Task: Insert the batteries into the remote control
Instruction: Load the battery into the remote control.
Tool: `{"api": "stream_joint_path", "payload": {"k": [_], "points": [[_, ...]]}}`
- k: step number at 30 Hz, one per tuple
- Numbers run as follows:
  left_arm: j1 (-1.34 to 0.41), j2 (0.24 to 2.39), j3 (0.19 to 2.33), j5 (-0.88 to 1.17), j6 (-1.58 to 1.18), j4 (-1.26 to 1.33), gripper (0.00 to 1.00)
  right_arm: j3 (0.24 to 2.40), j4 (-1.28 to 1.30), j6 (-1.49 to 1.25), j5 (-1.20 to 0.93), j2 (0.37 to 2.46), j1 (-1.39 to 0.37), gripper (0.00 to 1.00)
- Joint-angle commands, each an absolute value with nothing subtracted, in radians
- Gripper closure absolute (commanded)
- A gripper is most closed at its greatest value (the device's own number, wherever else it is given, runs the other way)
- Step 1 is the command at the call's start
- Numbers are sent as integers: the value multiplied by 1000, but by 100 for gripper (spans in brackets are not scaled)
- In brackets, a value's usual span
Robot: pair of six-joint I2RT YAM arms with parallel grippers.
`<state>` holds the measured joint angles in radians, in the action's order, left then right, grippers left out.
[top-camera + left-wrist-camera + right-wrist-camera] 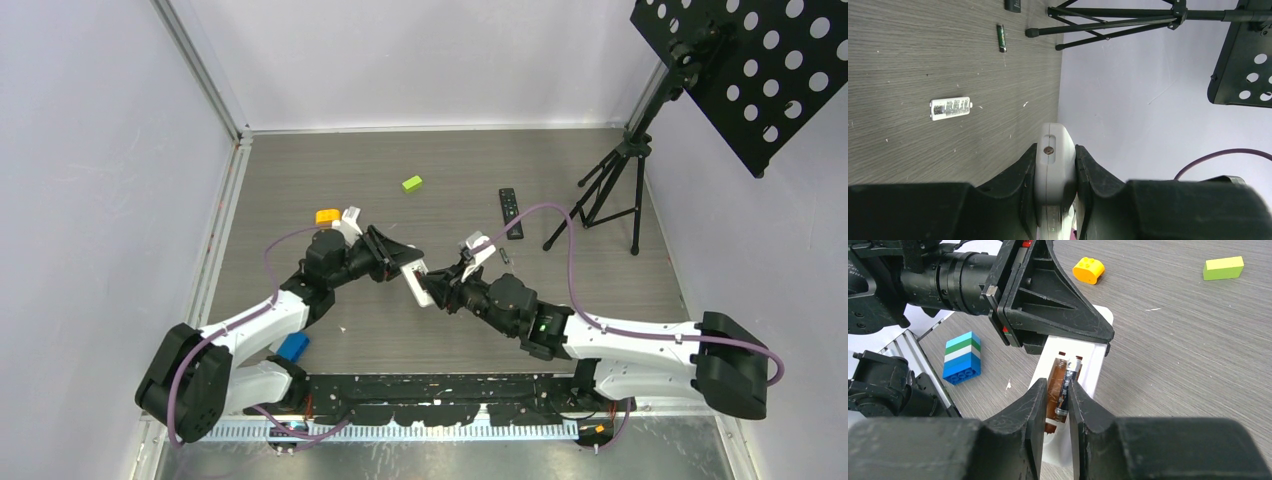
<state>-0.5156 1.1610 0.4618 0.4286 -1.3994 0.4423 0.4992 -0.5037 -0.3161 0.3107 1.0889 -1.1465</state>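
My left gripper [400, 268] is shut on one end of the white remote control [413, 281], holding it above the table; its fingers press both sides of the remote [1054, 165]. The remote's back [1090, 365] faces up with its brown battery bay uncovered. A dark battery [1068, 385] lies lengthwise in the bay. My right gripper [1057, 390] hovers right over it, narrowly open: the battery sits against the right finger, with a gap to the left finger. Another dark-green battery [1001, 38] lies loose on the table.
A white labelled cover piece [950, 108] lies on the table. A black remote [511, 212] and a tripod [610, 190] with a perforated black panel [750, 70] stand at the back right. Green [412, 183], orange [327, 216] and blue [293, 346] blocks lie around.
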Motion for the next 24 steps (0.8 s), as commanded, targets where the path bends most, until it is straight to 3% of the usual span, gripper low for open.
{"api": "stream_joint_path", "payload": {"k": [1,8,14,16,19,24], "points": [[-509,1158,477,449,-1386,499,100,514,-491,-330,300,1040,-1153,70],[-505,1143,488,423,-1319,445,100,565,-396,-412,335,984,-1150,56],[-493,1130,500,368,-1247,449,100,606,-197,-695,366,891,-1015,26],[-488,1131,522,350,-1203,441,100,618,-108,-873,311,881,-924,21],[-486,1143,571,310,-1143,401,100,592,-81,-1103,194,893,-838,16],[-485,1180,612,247,-1144,423,100,533,-226,-1344,73,991,-830,16]]}}
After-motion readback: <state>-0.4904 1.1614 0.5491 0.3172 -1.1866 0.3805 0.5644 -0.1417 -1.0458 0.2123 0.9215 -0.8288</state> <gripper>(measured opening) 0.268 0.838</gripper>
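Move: The right fingertips straddle the battery already lying in the open compartment of the white remote, whose middle is about 2 cm to their left, 1 cm ahead and 1 cm below. The loose battery on the table lies some 13 cm ahead, 18 cm right and 19 cm below this hand; the white cover, on the table, about 5 cm ahead and 7 cm right. From the left hand, holding the remote, the loose battery is about 8 cm ahead, 21 cm right, 17 cm below. The right fingertips come free of the battery in the white remote, easing slightly back and right while opening wide. The arm then sweeps right and forward, some 8 cm in all, towards the loose battery, rising before dipping a little at the end, with the wrist rolling about 40 degrees. The left hand keeps its pinch on the remote, sinks slightly, then carries it about 3 cm forward and a little up, rolling it some 15 degrees. ##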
